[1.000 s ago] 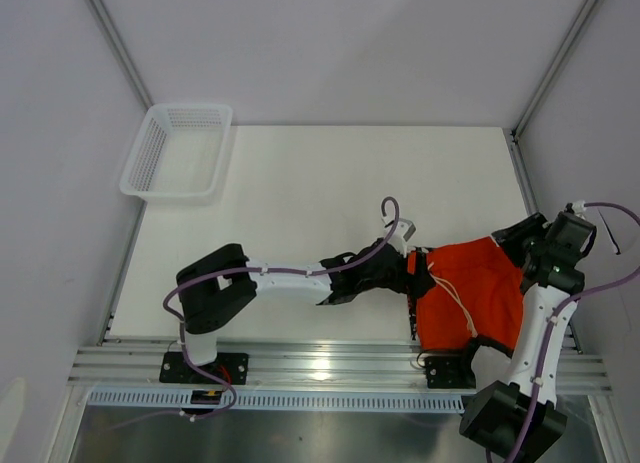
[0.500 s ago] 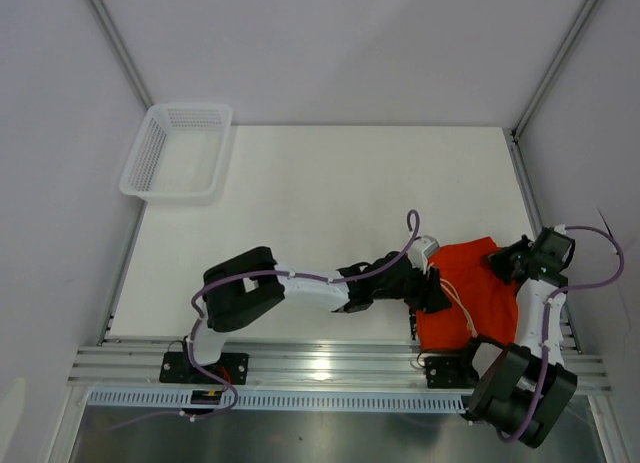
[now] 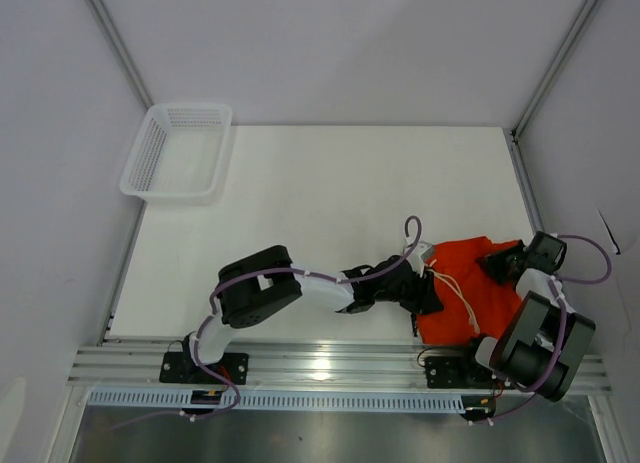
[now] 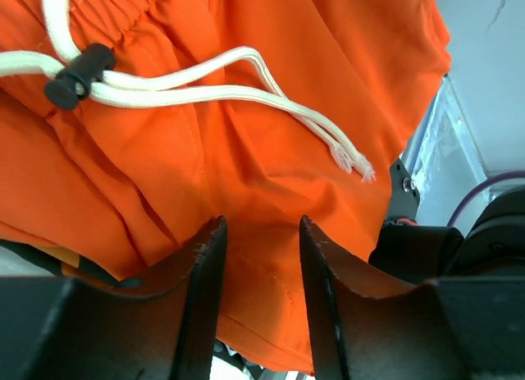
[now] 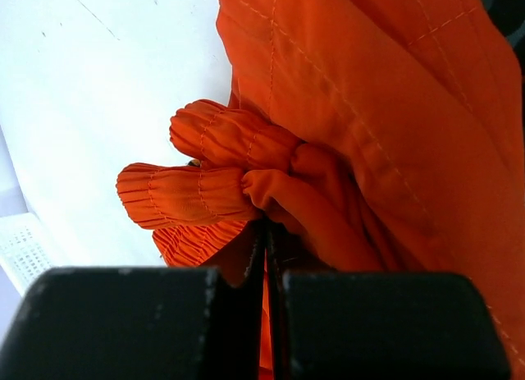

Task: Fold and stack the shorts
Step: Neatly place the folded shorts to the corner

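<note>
The plain orange shorts [image 3: 470, 283] lie bunched at the table's near right, white drawstring [image 4: 205, 80] across them. My left gripper [image 3: 432, 289] reaches in from the left. Its fingers [image 4: 201, 290] stand half closed with nothing between them, the orange cloth [image 4: 262, 265] lying beneath. My right gripper [image 3: 503, 264] is at the shorts' right edge. In the right wrist view its jaws are shut on the gathered orange waistband [image 5: 205, 191]. A dark patterned edge [image 3: 413, 321], likely the other shorts, peeks out under the orange pair.
A white mesh basket [image 3: 190, 108] sits at the table's far left corner. The table's right edge and a metal post [image 3: 520, 173] run close beside the right arm. The aluminium rail [image 3: 330, 363] runs along the near edge.
The left arm stretched further right onto the shorts and its jaws narrowed above the cloth. The right gripper dropped onto the shorts' right edge and shut on the waistband.
</note>
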Available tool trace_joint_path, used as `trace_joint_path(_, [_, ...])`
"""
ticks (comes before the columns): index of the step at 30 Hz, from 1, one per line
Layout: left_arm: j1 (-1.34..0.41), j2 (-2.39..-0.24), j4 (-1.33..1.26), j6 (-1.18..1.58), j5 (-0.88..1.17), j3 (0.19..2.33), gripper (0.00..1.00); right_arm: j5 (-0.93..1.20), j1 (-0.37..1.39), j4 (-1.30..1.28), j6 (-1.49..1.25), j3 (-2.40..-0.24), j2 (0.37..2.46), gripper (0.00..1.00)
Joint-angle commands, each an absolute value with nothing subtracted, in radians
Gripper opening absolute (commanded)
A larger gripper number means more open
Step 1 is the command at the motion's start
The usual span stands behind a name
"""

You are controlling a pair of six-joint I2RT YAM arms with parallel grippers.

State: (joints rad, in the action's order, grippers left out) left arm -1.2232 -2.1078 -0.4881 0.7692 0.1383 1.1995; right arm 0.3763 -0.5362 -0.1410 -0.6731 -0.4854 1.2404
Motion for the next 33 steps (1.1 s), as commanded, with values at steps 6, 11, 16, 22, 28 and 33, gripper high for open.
trace_joint_path(6, [-1.160,-1.990,-0.398,0.716,0.161,1.241,0.68,0.413,-0.511,-0.213,-0.586,-0.643,1.184,0.10])
trace_joint_path(11, [-1.112,-1.821,-0.264,0.641,0.131,1.213,0.82,0.442,-0.471,-0.287,-0.538,-0.724,1.063,0.60])
trace_joint_path(16, [-1.059,-1.648,-0.108,0.586,0.000,1.144,0.98,0.416,-0.367,-0.307,-0.488,-0.787,0.942,0.97])
trace_joint_path(22, [-0.957,-1.416,0.029,0.574,-0.147,0.994,0.99,0.321,-0.105,-0.266,-0.411,-0.851,0.882,0.99])
trace_joint_path(28, [-0.907,-1.099,0.071,0.554,-0.322,0.741,0.99,0.062,0.262,-0.160,-0.322,-0.842,0.910,1.00])
trace_joint_path(33, [-0.873,-0.899,0.123,0.526,-0.426,0.583,0.99,0.043,0.429,0.006,-0.281,-0.743,0.957,0.99])
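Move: The folded orange shorts, spread on the near right corner, have their middle about 10 cm right of the left hand, some 3 cm farther out and a few centimetres below. The same middle lies roughly 4 cm left of the right hand and 6 cm back. The white drawcord is some 6 cm right of the left hand and 1 cm ahead. The camouflage shorts lie underneath, centred about 10 cm right of that hand and 3 cm ahead. Back both grippers off the stack: open the right fingers from shut to wide while lifting them about 20 cm from the orange shorts' far folds, then swing left about 20 cm, fingers tipping up and the wrist turning counter-clockwise. Spread the left fingers to wide, lift clear a little forward, then sweep some 30 cm left over bare table, turning counter-clockwise too. ##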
